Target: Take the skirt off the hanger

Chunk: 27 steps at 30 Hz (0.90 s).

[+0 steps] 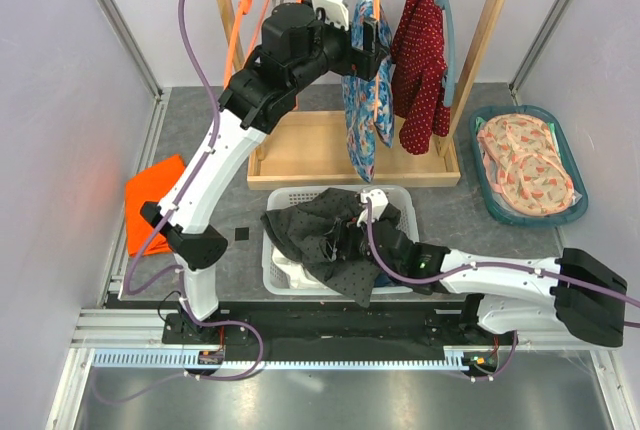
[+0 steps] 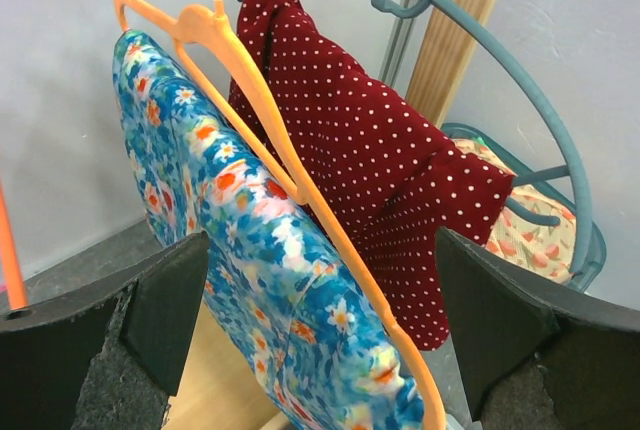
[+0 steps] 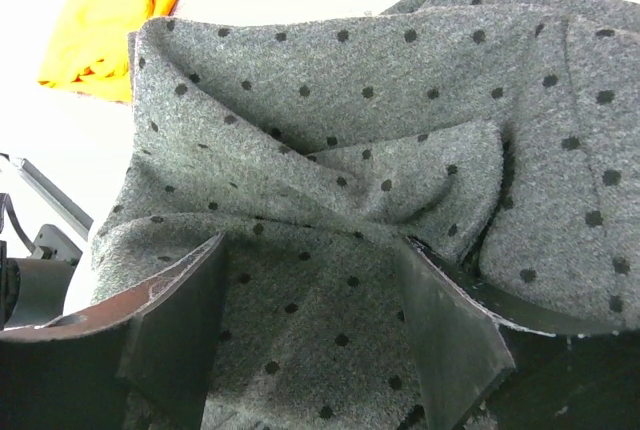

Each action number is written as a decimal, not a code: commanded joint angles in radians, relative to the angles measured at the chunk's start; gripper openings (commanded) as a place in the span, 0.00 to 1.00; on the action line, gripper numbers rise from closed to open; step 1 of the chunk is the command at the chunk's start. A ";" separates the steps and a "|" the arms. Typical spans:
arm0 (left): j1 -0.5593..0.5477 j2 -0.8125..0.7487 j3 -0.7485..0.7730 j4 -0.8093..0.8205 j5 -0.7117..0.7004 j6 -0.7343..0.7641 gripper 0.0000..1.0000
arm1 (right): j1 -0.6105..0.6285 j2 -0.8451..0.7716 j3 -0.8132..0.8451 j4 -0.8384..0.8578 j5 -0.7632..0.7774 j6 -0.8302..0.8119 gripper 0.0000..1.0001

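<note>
A blue floral skirt (image 1: 362, 120) hangs on an orange hanger (image 2: 260, 100) from the wooden rack's rail. My left gripper (image 1: 372, 35) is raised to it and open. In the left wrist view the skirt (image 2: 250, 230) and the hanger's arm lie between the two spread fingers of the left gripper (image 2: 320, 320), which do not press on them. My right gripper (image 1: 345, 240) is low over the white basket (image 1: 405, 200). It is open, fingers spread on the grey polka-dot garment (image 3: 330, 100), with the right gripper (image 3: 315, 290) resting on its folds.
A red polka-dot garment (image 1: 420, 60) hangs on a teal hanger (image 2: 540, 100) just right of the skirt. The rack's wooden base (image 1: 310, 150) lies behind the basket. A teal tray (image 1: 500, 212) with patterned cloth is at the right. An orange cloth (image 1: 150, 200) lies at the left.
</note>
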 commanded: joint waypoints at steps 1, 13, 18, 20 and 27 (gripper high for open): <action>-0.006 0.027 -0.009 0.065 -0.040 0.029 1.00 | -0.004 -0.046 -0.034 -0.087 -0.003 0.001 0.74; -0.013 0.090 -0.015 0.078 -0.058 0.063 0.62 | -0.004 -0.195 -0.022 -0.162 0.019 -0.010 0.71; -0.013 0.078 -0.021 0.078 -0.077 0.071 0.18 | -0.004 -0.239 0.004 -0.199 0.026 -0.033 0.68; -0.013 0.072 -0.020 0.079 -0.086 0.075 0.11 | -0.005 -0.252 0.030 -0.220 0.025 -0.048 0.67; -0.011 0.039 0.028 0.107 -0.126 0.109 0.02 | -0.002 -0.314 0.156 -0.320 0.025 -0.136 0.71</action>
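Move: The near arm of the orange hanger carrying the blue floral skirt lies about 4 cm ahead of the open left hand, 1 cm to its right and 6 cm below. The dotted red garment hangs some 9 cm right of the left hand, 3 cm farther out and 12 cm lower; its grey-blue hanger is 12 cm right, level fore and aft, 4 cm lower. From the right hand the orange hanger is roughly 24 cm ahead, 4 cm right, 30 cm up. Left hand sinks about 6 cm and forward, pinching the orange hanger; open right hand lifts 5 cm, shifting right. ##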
